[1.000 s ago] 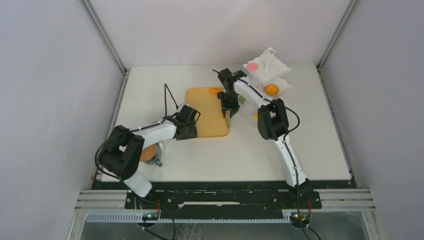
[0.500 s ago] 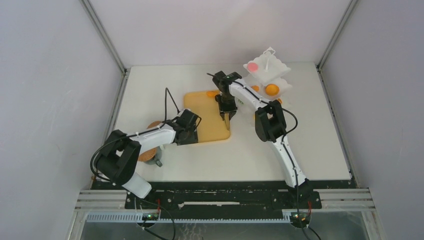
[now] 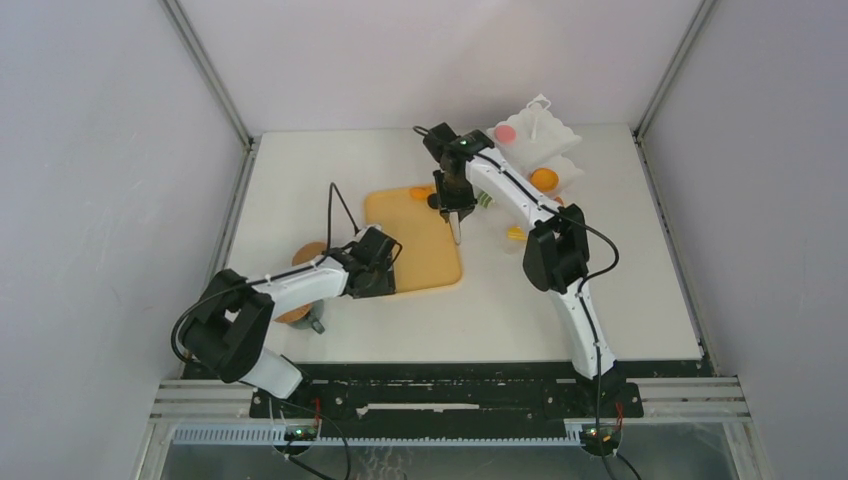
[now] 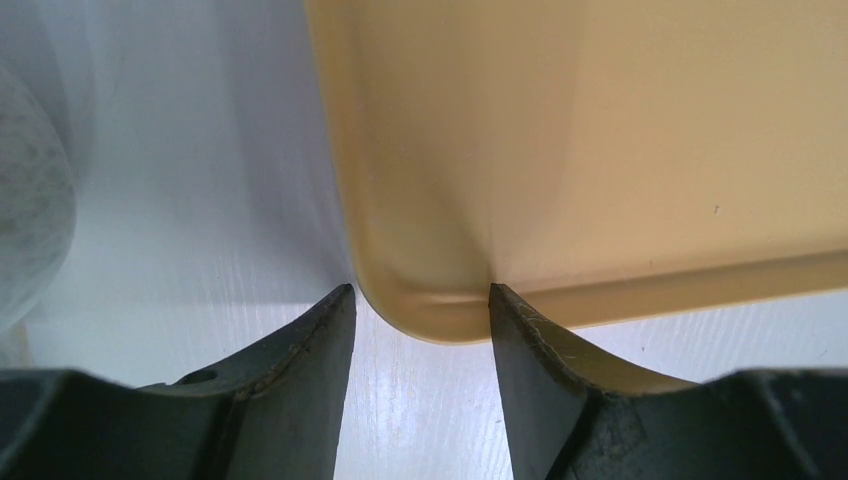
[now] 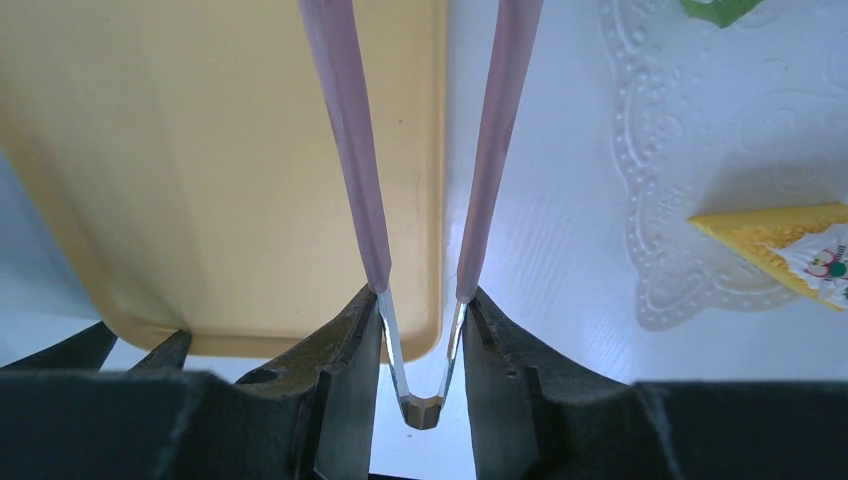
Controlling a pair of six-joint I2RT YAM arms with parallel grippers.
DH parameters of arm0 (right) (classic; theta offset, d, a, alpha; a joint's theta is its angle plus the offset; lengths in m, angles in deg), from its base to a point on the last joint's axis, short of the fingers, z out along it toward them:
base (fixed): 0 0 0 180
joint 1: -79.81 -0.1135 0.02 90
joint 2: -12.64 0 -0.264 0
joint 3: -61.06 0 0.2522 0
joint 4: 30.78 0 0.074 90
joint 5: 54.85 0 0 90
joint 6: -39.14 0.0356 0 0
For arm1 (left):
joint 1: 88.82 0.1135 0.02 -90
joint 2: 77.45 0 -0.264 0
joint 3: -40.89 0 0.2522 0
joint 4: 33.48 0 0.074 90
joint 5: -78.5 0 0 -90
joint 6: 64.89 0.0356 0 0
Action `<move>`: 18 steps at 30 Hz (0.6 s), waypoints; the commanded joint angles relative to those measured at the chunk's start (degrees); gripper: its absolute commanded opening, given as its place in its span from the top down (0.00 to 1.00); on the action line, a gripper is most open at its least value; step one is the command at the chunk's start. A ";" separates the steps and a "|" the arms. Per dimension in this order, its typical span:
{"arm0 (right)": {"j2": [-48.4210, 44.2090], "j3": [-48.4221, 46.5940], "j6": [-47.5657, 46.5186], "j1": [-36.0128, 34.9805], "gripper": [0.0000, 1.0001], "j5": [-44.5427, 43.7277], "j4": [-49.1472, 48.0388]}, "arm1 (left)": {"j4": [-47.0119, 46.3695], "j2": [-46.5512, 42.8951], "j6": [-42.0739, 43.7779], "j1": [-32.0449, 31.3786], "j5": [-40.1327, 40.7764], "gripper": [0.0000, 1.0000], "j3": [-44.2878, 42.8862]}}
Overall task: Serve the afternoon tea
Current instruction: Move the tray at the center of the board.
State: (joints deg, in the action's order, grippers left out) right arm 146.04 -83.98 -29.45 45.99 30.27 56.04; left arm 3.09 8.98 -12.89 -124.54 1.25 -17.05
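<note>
A yellow plastic tray (image 3: 413,240) lies flat mid-table. My left gripper (image 3: 378,284) is shut on its near left corner. In the left wrist view that rounded corner (image 4: 440,300) sits pinched between the gripper's (image 4: 417,292) fingertips. My right gripper (image 3: 455,212) hangs over the tray's right edge, shut on thin pink tongs (image 5: 350,150) whose arms point away, spread over tray (image 5: 220,170) and table. An orange tart (image 3: 421,192) rests at the tray's far edge. A yellow wedge (image 5: 780,235) and a green piece (image 3: 484,199) lie to the right.
A white tiered stand (image 3: 540,150) at the back right carries a pink round (image 3: 506,132) and an orange round (image 3: 544,179). Two cork coasters (image 3: 308,252) (image 3: 293,310) lie under the left arm. An embossed white doily (image 5: 690,150) lies under the wedge.
My left gripper drew back toward the near left with the tray's corner, and the tray slid and turned with it. The right gripper carried the tongs toward the far side.
</note>
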 commanded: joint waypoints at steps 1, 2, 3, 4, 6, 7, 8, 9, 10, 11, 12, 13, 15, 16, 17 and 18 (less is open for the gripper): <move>-3.21 1.69 1.92 -2.14 0.60 0.83 -0.52 | 2.77 -1.09 -2.02 -0.88 -2.66 0.43 2.88; -3.30 2.32 1.95 -2.60 0.60 1.19 -0.61 | 2.76 -1.48 -2.14 -0.96 -2.64 0.43 3.02; -3.31 2.88 2.18 -3.05 0.60 1.59 -0.69 | 2.77 -1.79 -2.23 -1.01 -2.60 0.43 3.19; -3.32 3.50 2.46 -3.48 0.59 2.10 -0.85 | 2.72 -1.98 -2.25 -1.09 -2.63 0.43 3.30; -3.39 5.14 3.32 -4.08 0.60 3.91 -1.31 | 2.70 -2.54 -2.47 -1.23 -2.60 0.43 3.62; -3.49 6.04 3.71 -4.28 0.60 4.64 -1.84 | 2.76 -2.72 -2.52 -1.39 -2.62 0.43 3.70; -3.70 6.86 3.96 -4.54 0.59 5.10 -2.41 | 2.77 -2.88 -2.71 -1.51 -2.63 0.43 3.81; -3.82 7.47 4.20 -4.70 0.59 5.47 -2.99 | 2.65 -3.00 -2.76 -1.66 -2.61 0.43 3.84; -3.66 7.81 4.37 -4.87 0.59 5.80 -3.16 | 2.65 -3.10 -2.88 -1.77 -2.69 0.43 3.92; -3.32 7.88 4.51 -4.93 0.59 6.32 -2.98 | 2.61 -3.11 -2.94 -1.94 -2.72 0.43 3.93; -2.98 7.90 4.73 -4.94 0.58 6.78 -2.64 | 2.57 -3.12 -2.97 -2.12 -2.71 0.43 3.97; -2.79 8.00 4.96 -4.98 0.58 7.11 -2.41 | 2.55 -3.17 -3.06 -2.29 -2.68 0.43 3.96; -2.47 8.63 5.41 -5.02 0.58 7.61 -2.42 | 2.59 -3.27 -3.15 -2.54 -2.77 0.43 4.09; -2.33 9.04 5.63 -5.02 0.58 7.83 -2.46 | 2.58 -3.44 -3.20 -2.65 -2.73 0.43 4.23; -2.23 9.29 5.84 -4.98 0.58 8.13 -2.58 | 2.54 -3.59 -3.26 -2.72 -2.73 0.43 4.38; -2.12 9.53 6.10 -4.94 0.58 8.33 -2.58 | 2.57 -3.78 -3.30 -2.76 -2.76 0.43 4.51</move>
State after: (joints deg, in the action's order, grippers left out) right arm 145.67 -75.37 -25.76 40.72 37.00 54.42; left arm 3.48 6.27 -14.62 -126.33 0.64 -14.80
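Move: The left fingers straddle the tray's near-left corner, with the tray's middle about 11 cm ahead and 6 cm to the right; the far cup stands some 7 cm ahead and 15 cm left, the near cup 5 cm back and 17 cm left. The tray's middle lies about 4 cm back, 8 cm left and 9 cm below the right hand, which holds the tongs. From that hand, the striped roll is 5 cm ahead, 7 cm right; the cake slice 2 cm back, 13 cm right. Still hooked over the rim at the tray's near-left corner, the left fingers drag it straight back about 1.5 cm, slowing, their opening unchanged. The right hand keeps the tongs and sweeps in over the right half of the tray, roughly 6 cm back, with some 3.5 cm each of leftward travel and sinking, its fingertips tilting about 10 degrees towards the base. ##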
